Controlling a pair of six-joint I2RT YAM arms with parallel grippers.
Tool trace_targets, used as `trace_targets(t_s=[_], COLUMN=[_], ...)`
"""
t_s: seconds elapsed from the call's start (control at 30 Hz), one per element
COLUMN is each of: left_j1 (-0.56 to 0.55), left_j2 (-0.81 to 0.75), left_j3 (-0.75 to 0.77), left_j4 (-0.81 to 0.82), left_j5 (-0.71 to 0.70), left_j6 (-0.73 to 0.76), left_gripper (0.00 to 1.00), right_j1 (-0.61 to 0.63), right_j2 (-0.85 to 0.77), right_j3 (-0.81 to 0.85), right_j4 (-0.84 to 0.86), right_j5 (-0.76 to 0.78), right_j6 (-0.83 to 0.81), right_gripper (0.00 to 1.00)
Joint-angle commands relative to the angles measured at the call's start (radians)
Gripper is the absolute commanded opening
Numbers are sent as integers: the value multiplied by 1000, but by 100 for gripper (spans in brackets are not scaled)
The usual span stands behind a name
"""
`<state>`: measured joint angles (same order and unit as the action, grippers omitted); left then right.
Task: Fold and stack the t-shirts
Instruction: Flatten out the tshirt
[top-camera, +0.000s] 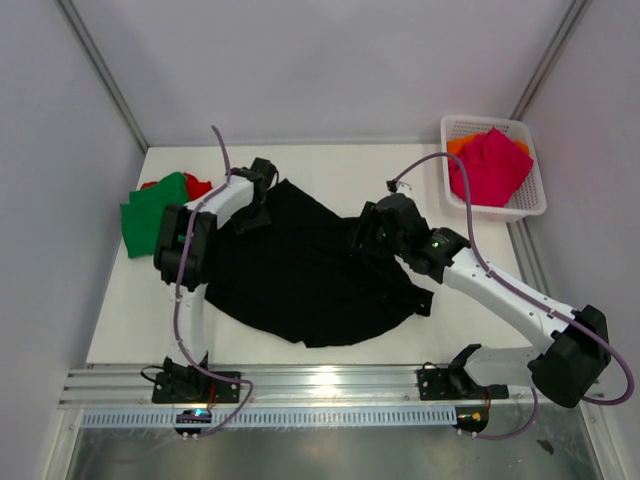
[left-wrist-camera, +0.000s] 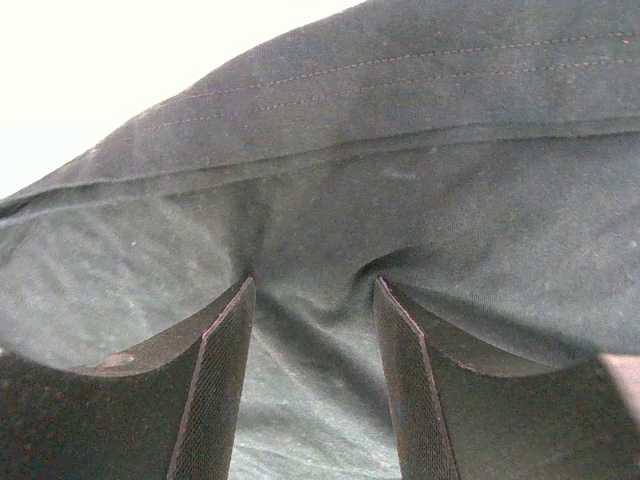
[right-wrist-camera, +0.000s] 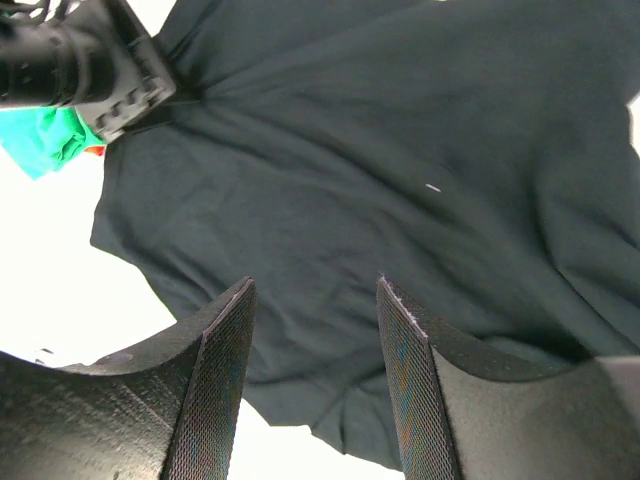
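Note:
A large black t-shirt (top-camera: 300, 275) lies spread and wrinkled across the middle of the table. My left gripper (top-camera: 255, 195) is at its far left corner. In the left wrist view this gripper (left-wrist-camera: 315, 282) is open, its tips pressing onto the black cloth (left-wrist-camera: 420, 180), which puckers between them. My right gripper (top-camera: 365, 235) hangs over the shirt's right edge. It is open (right-wrist-camera: 315, 282), above the cloth (right-wrist-camera: 380, 170), with nothing in it. A folded green t-shirt (top-camera: 150, 212) lies at the left on a red one (top-camera: 197, 185). Magenta-pink (top-camera: 492, 165) and orange (top-camera: 460, 145) t-shirts sit in the basket.
The white lattice basket (top-camera: 530, 205) stands at the back right corner of the table. Grey walls close in the table on the left, right and back. A metal rail (top-camera: 320, 385) with the arm bases runs along the near edge.

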<state>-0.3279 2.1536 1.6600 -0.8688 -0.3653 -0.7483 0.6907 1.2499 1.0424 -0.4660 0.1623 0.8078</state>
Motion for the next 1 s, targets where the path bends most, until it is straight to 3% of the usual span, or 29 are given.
trace_targets(t_s=[0.0, 0.23, 0.37, 0.5, 0.53, 0.6, 0.77, 0.97], left_j1=[72, 168, 167, 153, 151, 151, 148, 150], left_j2=[-47, -101, -107, -143, -149, -150, -166, -190], left_j3=[-72, -140, -112, -95, -79, -60, -78, -137], left_j4=[-79, -75, -72, -58, -64, -81, -78, -62], left_j5=[-136, -158, -66, -55, -57, -60, -54, -63], left_j6=[-51, -56, -54, -46, -40, -28, -14, -2], left_gripper=[54, 54, 53, 52, 52, 52, 52, 52], right_j1=[4, 3, 4, 4, 4, 10, 18, -3], right_j2=[-9, 16, 20, 13, 31, 68, 199, 507], right_j3=[13, 24, 18, -22, -25, -10, -27, 331], right_j4=[7, 13, 44, 151, 153, 98, 104, -215], right_j5=[5, -10, -36, -167, -260, -273, 78, 475], right_j6=[-13, -16, -30, -67, -76, -110, -222, -46], right_gripper=[56, 56, 56, 56, 56, 56, 56, 56])
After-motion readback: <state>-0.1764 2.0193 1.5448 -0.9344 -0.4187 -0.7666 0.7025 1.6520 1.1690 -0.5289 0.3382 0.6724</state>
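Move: The left hand is already down on the far left part of the black t-shirt. The green t-shirt is about 23 cm to its left and level with it, the red one about 14 cm left and 6 cm ahead, and the black shirt's middle some 16 cm right and 12 cm back. From the right hand, the black shirt's far right edge is about 6 cm ahead, 2 cm right and 18 cm below; its right sleeve end is some 15 cm right and 14 cm back. Leftwards at speed, the left hand goes on dragging the black t-shirt under its half-open fingertips, about 9 cm towards the green t-shirt and 3 cm back, turning some 10 degrees counter-clockwise, then stops and rises about 2 cm off the cloth. The right hand hangs almost still, then drops about 10 cm and reaches some 4 cm forward towards the shirt's far right edge, rolling, fingers still half open. ##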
